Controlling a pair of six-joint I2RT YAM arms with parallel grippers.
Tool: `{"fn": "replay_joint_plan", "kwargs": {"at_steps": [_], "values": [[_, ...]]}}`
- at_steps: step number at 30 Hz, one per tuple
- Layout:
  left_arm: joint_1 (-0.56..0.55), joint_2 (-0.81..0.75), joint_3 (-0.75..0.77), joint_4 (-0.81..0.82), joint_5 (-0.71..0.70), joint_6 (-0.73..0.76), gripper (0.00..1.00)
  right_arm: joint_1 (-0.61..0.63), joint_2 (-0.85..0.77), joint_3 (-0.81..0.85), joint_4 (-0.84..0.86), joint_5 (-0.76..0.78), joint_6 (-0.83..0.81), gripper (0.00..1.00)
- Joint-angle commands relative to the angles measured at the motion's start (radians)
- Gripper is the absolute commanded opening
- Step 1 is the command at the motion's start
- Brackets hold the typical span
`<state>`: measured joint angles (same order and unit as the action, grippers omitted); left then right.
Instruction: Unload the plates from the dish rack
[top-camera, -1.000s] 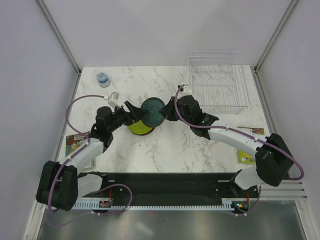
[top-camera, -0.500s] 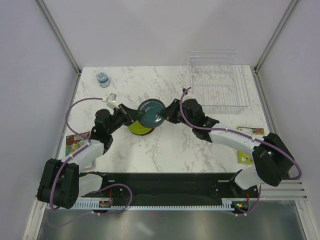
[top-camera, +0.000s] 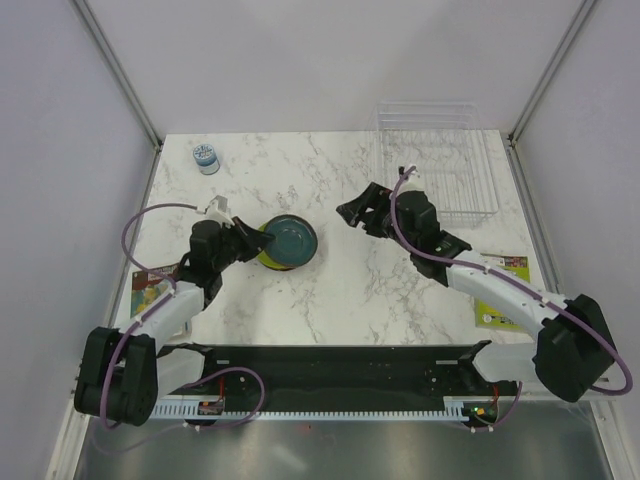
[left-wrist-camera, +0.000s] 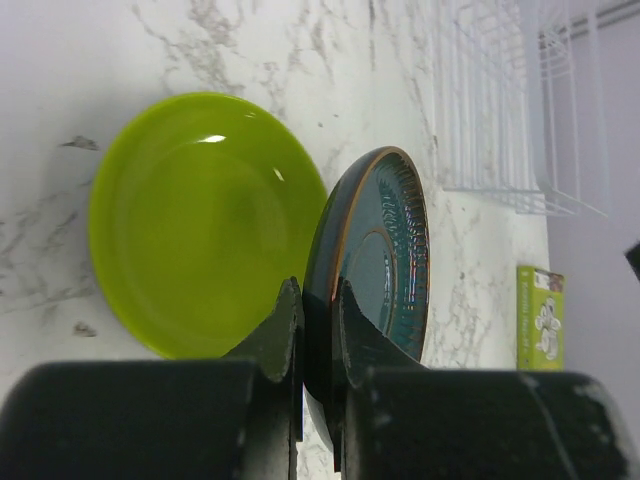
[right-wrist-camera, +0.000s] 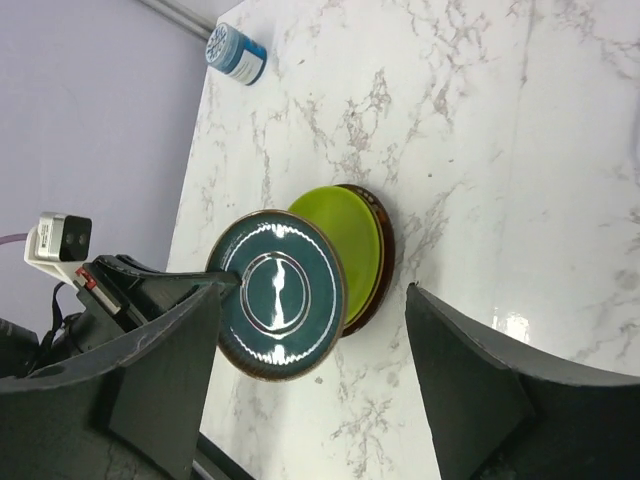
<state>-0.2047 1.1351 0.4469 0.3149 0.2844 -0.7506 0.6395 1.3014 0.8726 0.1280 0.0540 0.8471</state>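
Observation:
My left gripper (top-camera: 257, 240) is shut on the rim of a dark teal-blue plate (top-camera: 290, 240), its fingers (left-wrist-camera: 289, 325) pinching the plate's edge (left-wrist-camera: 372, 262). The plate hangs tilted over a lime green plate (left-wrist-camera: 200, 220) that lies on an amber-brown plate (right-wrist-camera: 386, 262) on the table. My right gripper (top-camera: 360, 212) stands open to the right of the stack, apart from the teal plate (right-wrist-camera: 280, 295). The dish rack (top-camera: 435, 165) of thin clear wire sits at the back right with no plate showing in it.
A small blue-grey round container (top-camera: 206, 158) stands at the back left. Printed cards lie at the left edge (top-camera: 148, 285) and at the right edge (top-camera: 503, 266). The rack's wire end (left-wrist-camera: 510, 100) is beyond the plates in the left wrist view.
The right gripper opened, let go of the teal plate and drew back to the right. The left gripper shut on the plate's rim and carried it lower and flatter over the stack.

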Motion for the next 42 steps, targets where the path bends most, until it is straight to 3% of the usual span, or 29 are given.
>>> {"fn": "replay_joint_plan", "kwargs": {"at_steps": [1, 11, 18, 21, 22, 27, 35, 36, 42], "values": [[0.045, 0.002, 0.056, 0.007, -0.044, 0.056, 0.02, -0.017, -0.076, -0.06, -0.044, 0.037, -0.037, 0.81], [0.093, 0.147, 0.056, 0.091, -0.019, 0.054, 0.05, -0.023, -0.106, -0.118, -0.07, 0.024, -0.046, 0.81], [0.1, 0.262, 0.029, 0.256, 0.041, 0.011, 0.08, -0.023, -0.082, -0.138, -0.064, 0.007, -0.046, 0.81], [0.1, 0.287, 0.038, 0.256, 0.047, 0.014, 0.18, -0.023, -0.073, -0.15, -0.054, -0.006, -0.045, 0.81], [0.1, 0.288, 0.039, 0.251, 0.047, 0.017, 0.29, -0.023, -0.074, -0.153, -0.053, -0.006, -0.043, 0.82], [0.1, 0.27, 0.039, 0.208, 0.03, 0.039, 0.59, -0.024, -0.076, -0.172, -0.05, -0.005, -0.042, 0.82], [0.1, 0.18, 0.079, 0.014, -0.057, 0.115, 0.87, -0.024, -0.094, -0.179, -0.102, 0.039, -0.074, 0.82], [0.1, 0.169, 0.087, -0.005, -0.065, 0.125, 1.0, -0.023, -0.103, -0.178, -0.111, 0.049, -0.08, 0.82], [0.1, 0.12, 0.159, -0.166, -0.142, 0.191, 1.0, -0.023, -0.132, -0.169, -0.171, 0.087, -0.108, 0.83]]}}
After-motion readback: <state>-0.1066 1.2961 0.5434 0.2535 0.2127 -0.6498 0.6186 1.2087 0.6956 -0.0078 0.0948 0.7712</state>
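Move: Below the left hand, which still pinches the blue plate by its rim, lies the stack topped by the green plate: its middle is about 3 cm ahead, 2 cm to the right and 9 cm down. From the same hand the jar stands some 23 cm forward and 22 cm left, the books roughly 11 cm back and 27 cm left. From the empty right hand the green plate is about 16 cm left, 2 cm ahead and 18 cm below. Lowering the blue plate about 6 cm onto the green one, the left hand drifts 3 cm left and as much forward, then opens its fingers wide to let go of the rim and lifts off some 3 cm, easing left. The open right hand withdraws from the stack, sinking about 8 cm while going right and back, its fingers tipping slightly down. ##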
